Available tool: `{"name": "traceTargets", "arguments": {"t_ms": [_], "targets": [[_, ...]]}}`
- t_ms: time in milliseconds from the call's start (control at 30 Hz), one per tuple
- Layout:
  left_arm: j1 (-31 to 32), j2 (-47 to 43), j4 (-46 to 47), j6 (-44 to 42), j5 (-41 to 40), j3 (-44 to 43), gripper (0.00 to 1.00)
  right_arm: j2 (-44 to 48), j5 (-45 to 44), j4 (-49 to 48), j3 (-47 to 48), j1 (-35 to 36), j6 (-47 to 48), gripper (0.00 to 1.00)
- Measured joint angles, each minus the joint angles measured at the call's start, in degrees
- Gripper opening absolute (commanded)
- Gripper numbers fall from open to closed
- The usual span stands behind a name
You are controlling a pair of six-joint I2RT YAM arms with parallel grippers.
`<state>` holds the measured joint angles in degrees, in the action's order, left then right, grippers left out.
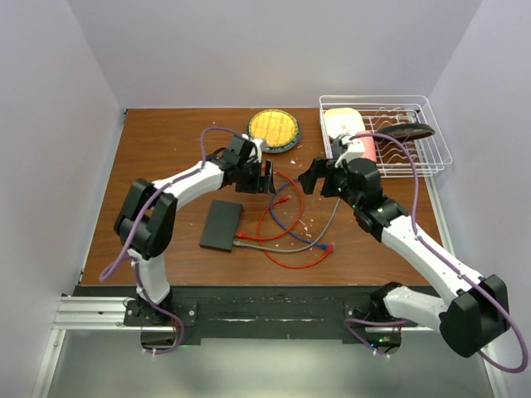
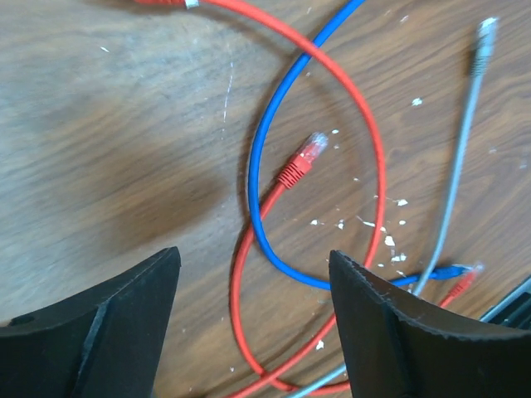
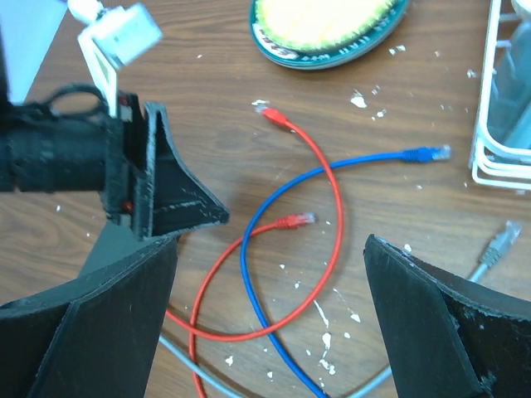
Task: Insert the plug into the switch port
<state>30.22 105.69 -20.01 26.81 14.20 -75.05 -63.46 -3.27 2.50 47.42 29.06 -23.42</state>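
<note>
The switch (image 1: 221,225), a flat dark box, lies on the wooden table left of a tangle of red, blue and grey cables. A red plug (image 2: 305,157) (image 3: 294,220) lies loose on the wood between both grippers. My left gripper (image 1: 265,178) (image 2: 253,255) hangs open over the red and blue loops, with nothing between its fingers (image 2: 124,323). Facing it from the right, my right gripper (image 1: 311,178) (image 3: 270,242) is also open and holds nothing. Other loose ends are a second red plug (image 3: 270,114), a blue plug (image 3: 427,153) and a grey plug (image 3: 500,243).
A round yellow dish (image 1: 274,128) sits at the back centre. A white wire rack (image 1: 431,133) holding dishes stands at the back right. White crumbs (image 3: 319,311) dot the wood. White walls close in the table on three sides.
</note>
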Motion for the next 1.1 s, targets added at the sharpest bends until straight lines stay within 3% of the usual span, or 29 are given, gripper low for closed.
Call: {"name": "traceTargets", "arguments": {"t_ms": [333, 600, 667, 800, 1100], "targets": [[2.51, 7.61, -2.23, 1.18, -1.60, -4.39, 0.57, -1.05, 15.10, -0.28, -3.10, -11.65, -6.62, 0.98], [5.92, 11.82, -3.69, 1.16, -6.43, -8.33, 0.42, -1.03, 18.38, -0.26, -3.19, -12.90, -6.80, 0.98], [6.64, 12.59, -4.28, 1.11, -7.87, -8.81, 0.34, -1.03, 18.47, -0.13, -3.21, -13.07, -6.69, 0.98], [7.45, 13.49, -5.20, 1.18, -10.25, -9.94, 0.02, -1.01, 18.88, 0.09, -3.69, -13.38, -6.54, 0.98], [7.85, 13.22, -5.86, 1.62, -13.35, -10.45, 0.00, -0.90, 19.28, 0.76, -3.85, -13.44, -6.08, 0.98]]}}
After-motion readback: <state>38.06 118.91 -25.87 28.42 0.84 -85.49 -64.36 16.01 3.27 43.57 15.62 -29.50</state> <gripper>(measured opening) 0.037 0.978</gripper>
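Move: The loose red plug lies on the table about 6 cm to the left hand's right, 1 cm ahead and 7 cm below, with a stretch of blue cable crossing its lead some 4 cm right of the hand. The other loose red plug is about 9 cm ahead and 4 cm right; the switch is 7 cm back and 11 cm left. From the right hand, the red plug is roughly 5 cm ahead, 10 cm left and 21 cm below. The left hand sinks about 6 cm while sliding some 3 cm to the right onto the red lead just behind the loose plug, rolling its left side up by about 10 degrees, and its wide-open fingers narrow on the way, then shut low over the table, pinching the lead right where the blue cable crosses it. The empty, open right hand draws about 3 cm right and 3 cm down, away from the plug, tipping slightly, then waits. ##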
